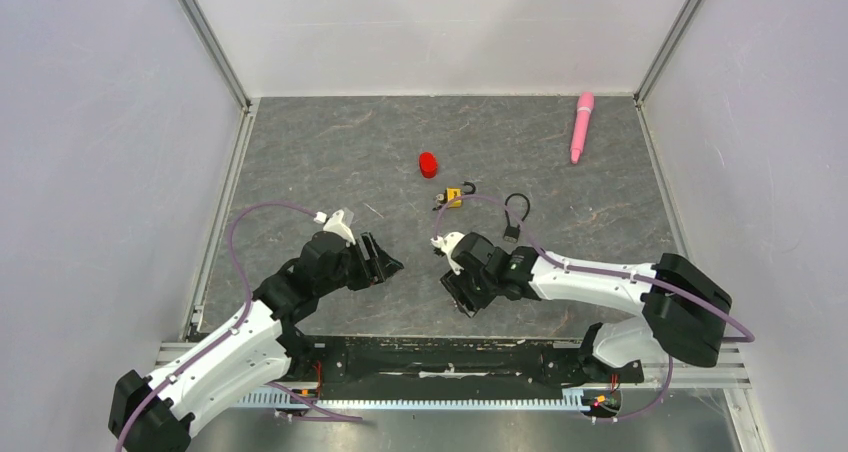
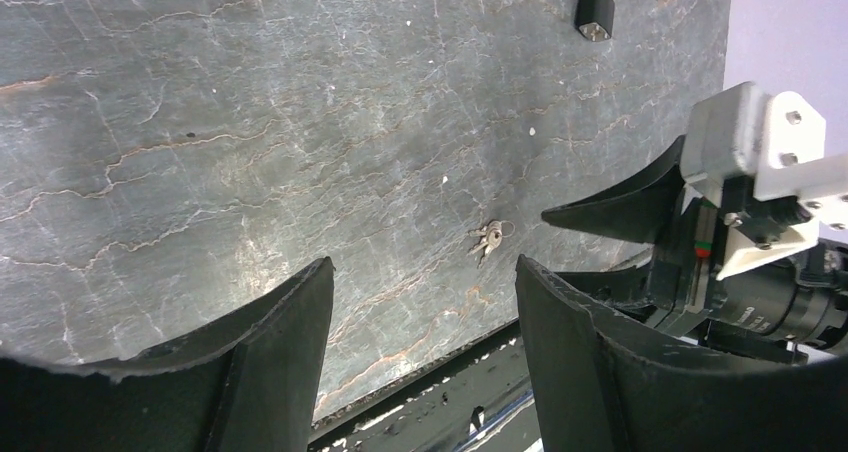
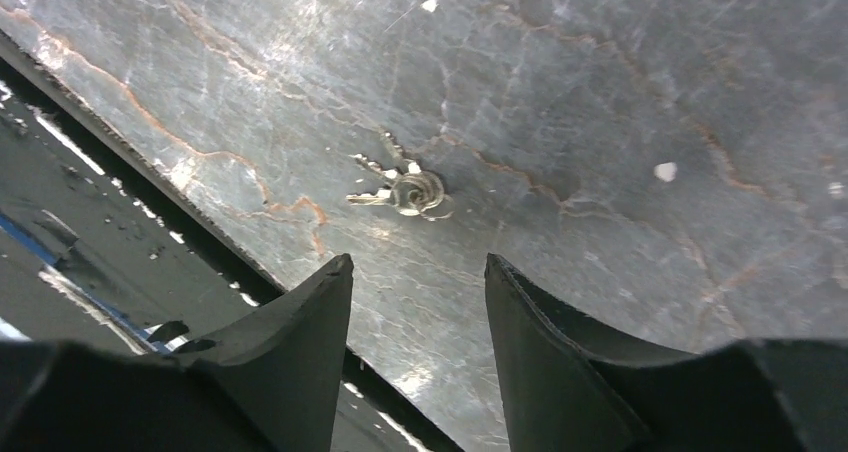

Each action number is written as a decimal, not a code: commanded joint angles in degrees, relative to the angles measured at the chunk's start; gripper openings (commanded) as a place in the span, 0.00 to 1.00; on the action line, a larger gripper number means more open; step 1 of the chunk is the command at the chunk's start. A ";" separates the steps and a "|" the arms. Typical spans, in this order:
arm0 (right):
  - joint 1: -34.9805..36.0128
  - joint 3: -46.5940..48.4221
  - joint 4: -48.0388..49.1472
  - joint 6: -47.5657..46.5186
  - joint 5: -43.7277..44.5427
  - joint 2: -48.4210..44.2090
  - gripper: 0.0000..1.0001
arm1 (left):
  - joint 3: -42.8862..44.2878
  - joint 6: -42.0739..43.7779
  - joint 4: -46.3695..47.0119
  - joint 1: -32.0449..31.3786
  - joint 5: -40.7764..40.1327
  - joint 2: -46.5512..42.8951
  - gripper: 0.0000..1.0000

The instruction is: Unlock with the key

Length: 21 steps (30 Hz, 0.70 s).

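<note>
The key (image 3: 405,190), a tiny silvery bunch on a ring, lies flat on the dark stone-pattern table near its front edge. My right gripper (image 3: 418,260) hovers just short of it, open, with nothing between its fingers. The left wrist view shows the same key (image 2: 488,238) slightly beyond and right of my left gripper (image 2: 423,264), which is open and empty. From above, the left gripper (image 1: 385,262) and right gripper (image 1: 462,294) face each other low over the front of the table. The yellow padlock (image 1: 452,196) lies farther back, apart from both.
A black cord loop with a block end (image 1: 515,217) lies right of the padlock. A red cap (image 1: 428,164) stands behind it, and a pink pen (image 1: 581,127) lies at the back right. The table's front edge and black rail (image 3: 120,242) run close beneath the grippers.
</note>
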 commanded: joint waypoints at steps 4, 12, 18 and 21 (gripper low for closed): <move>-1.54 7.83 -6.17 -14.65 2.10 2.77 0.54 | 2.27 0.19 -1.70 0.14 -1.30 -1.84 0.72; -1.79 13.36 -8.68 -30.96 -6.04 9.74 0.52 | 5.07 3.92 -10.64 0.14 -9.53 -4.66 0.72; -1.37 15.51 -10.82 -37.30 -5.95 13.28 0.52 | 11.35 10.33 -21.90 0.14 -23.09 -8.91 0.72; -0.63 16.07 -11.22 -38.65 -6.57 14.98 0.52 | 13.26 12.03 -24.89 0.14 -26.33 -9.97 0.72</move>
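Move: The keys lie on the table some 3 cm below the right hand, about 2 cm ahead and 3 cm to its left. The yellow padlock stands about 26 cm ahead of this hand and 4 cm left, the black cable loop roughly 20 cm ahead and 8 cm right. From the left hand the keys lie some 12 cm right, 3 cm back and 11 cm below. With nothing touched and its fingers staying half open, the right hand works in over the keys: some 3 cm forward, rising slightly at first and then sinking by about 2 cm, while it turns roughly 30 degrees counter-clockwise and tips more upright. The left hand, open and empty, waits briefly, then speeds away from the keys to the left, rising and turning counter-clockwise. ##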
